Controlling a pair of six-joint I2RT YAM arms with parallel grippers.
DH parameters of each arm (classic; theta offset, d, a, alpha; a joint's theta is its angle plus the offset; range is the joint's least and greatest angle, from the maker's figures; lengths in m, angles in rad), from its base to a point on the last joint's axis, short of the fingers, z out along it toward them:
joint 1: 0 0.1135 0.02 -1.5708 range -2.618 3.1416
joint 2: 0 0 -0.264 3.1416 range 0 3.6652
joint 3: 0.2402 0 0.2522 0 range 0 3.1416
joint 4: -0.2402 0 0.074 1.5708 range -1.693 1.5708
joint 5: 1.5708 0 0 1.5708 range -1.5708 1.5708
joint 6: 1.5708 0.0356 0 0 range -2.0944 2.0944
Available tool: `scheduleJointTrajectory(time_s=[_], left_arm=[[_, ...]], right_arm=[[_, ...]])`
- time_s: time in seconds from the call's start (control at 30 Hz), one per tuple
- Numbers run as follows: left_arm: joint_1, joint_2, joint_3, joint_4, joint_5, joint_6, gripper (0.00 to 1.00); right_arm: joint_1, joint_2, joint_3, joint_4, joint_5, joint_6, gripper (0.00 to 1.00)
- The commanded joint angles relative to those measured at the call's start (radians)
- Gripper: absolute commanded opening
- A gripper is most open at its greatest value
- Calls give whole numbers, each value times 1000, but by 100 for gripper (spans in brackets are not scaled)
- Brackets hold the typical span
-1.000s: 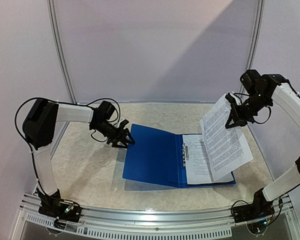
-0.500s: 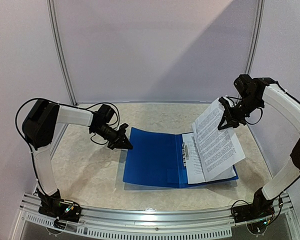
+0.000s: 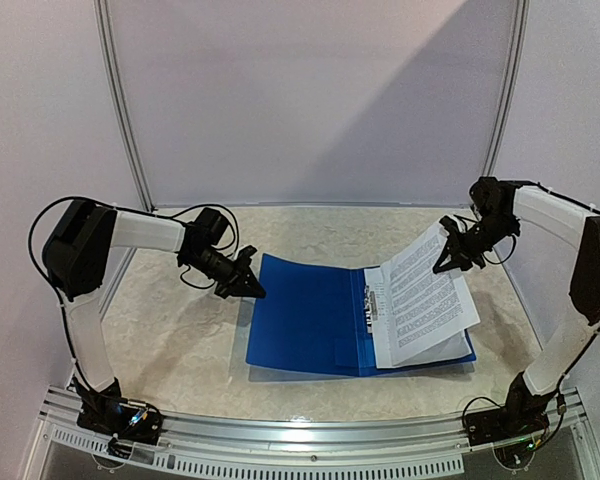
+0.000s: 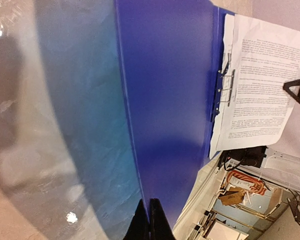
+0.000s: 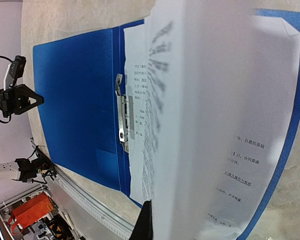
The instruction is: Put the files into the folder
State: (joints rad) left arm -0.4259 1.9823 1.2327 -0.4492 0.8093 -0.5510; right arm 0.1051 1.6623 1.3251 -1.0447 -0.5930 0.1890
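The blue folder (image 3: 305, 315) lies open on the table, its metal clip (image 3: 368, 303) at the spine. One of the files (image 3: 383, 350) lies flat on the folder's right half. My right gripper (image 3: 442, 262) is shut on the far corner of a second sheet (image 3: 425, 295), which slants low over the first. In the right wrist view this sheet (image 5: 215, 100) fills the frame beside my right gripper (image 5: 146, 222). My left gripper (image 3: 255, 288) is shut on the far left edge of the folder's cover (image 4: 175, 100), and the left wrist view shows this gripper (image 4: 149, 222) pinching that edge.
An aluminium rail (image 3: 310, 430) runs along the table's near edge, with both arm bases on it. White walls stand close behind and at both sides. Cluttered equipment (image 4: 240, 185) lies beyond the near edge.
My right gripper has come down and to the left, laying the held sheet lower over the folder. My left gripper has shut on the cover's edge.
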Motion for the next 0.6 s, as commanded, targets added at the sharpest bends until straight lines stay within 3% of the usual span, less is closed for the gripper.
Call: scheduleJointTrajectory(time_s=[0.0,0.27,0.57], left_arm=[[-9,-17,-13,-12,4,10,0],[-9,-17,-10,-13,2,12,0],[-10,-16,-10,-12,2,7,0]], right_arm=[[-25,54,-51,59,-60,-36,0],[-30,125,-71,80,-37,-69,0],[-30,124,-127,217,-53,21,0]])
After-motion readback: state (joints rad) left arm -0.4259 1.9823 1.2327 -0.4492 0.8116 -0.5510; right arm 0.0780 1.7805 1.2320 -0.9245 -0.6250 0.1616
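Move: Below the right hand, which already pinches the far right part of the second sheet, lies the first sheet in the folder's right half, its middle about 12 cm lower, 3 cm back and 3 cm to the left. The metal clip stands some 13 cm to the hand's left, level with it, and the open cover's middle about 27 cm left and 3 cm back. From the left hand the first sheet lies about 32 cm right, 3 cm back. Lowering the held second sheet towards the first sheet, the right hand sinks almost straight down about 5.5 cm, quickly at first and then easing off, with the fingers tipping down by about 5 degrees. Its grip stays shut on the paper. The left hand stays still, keeping the cover's left edge pinched. ##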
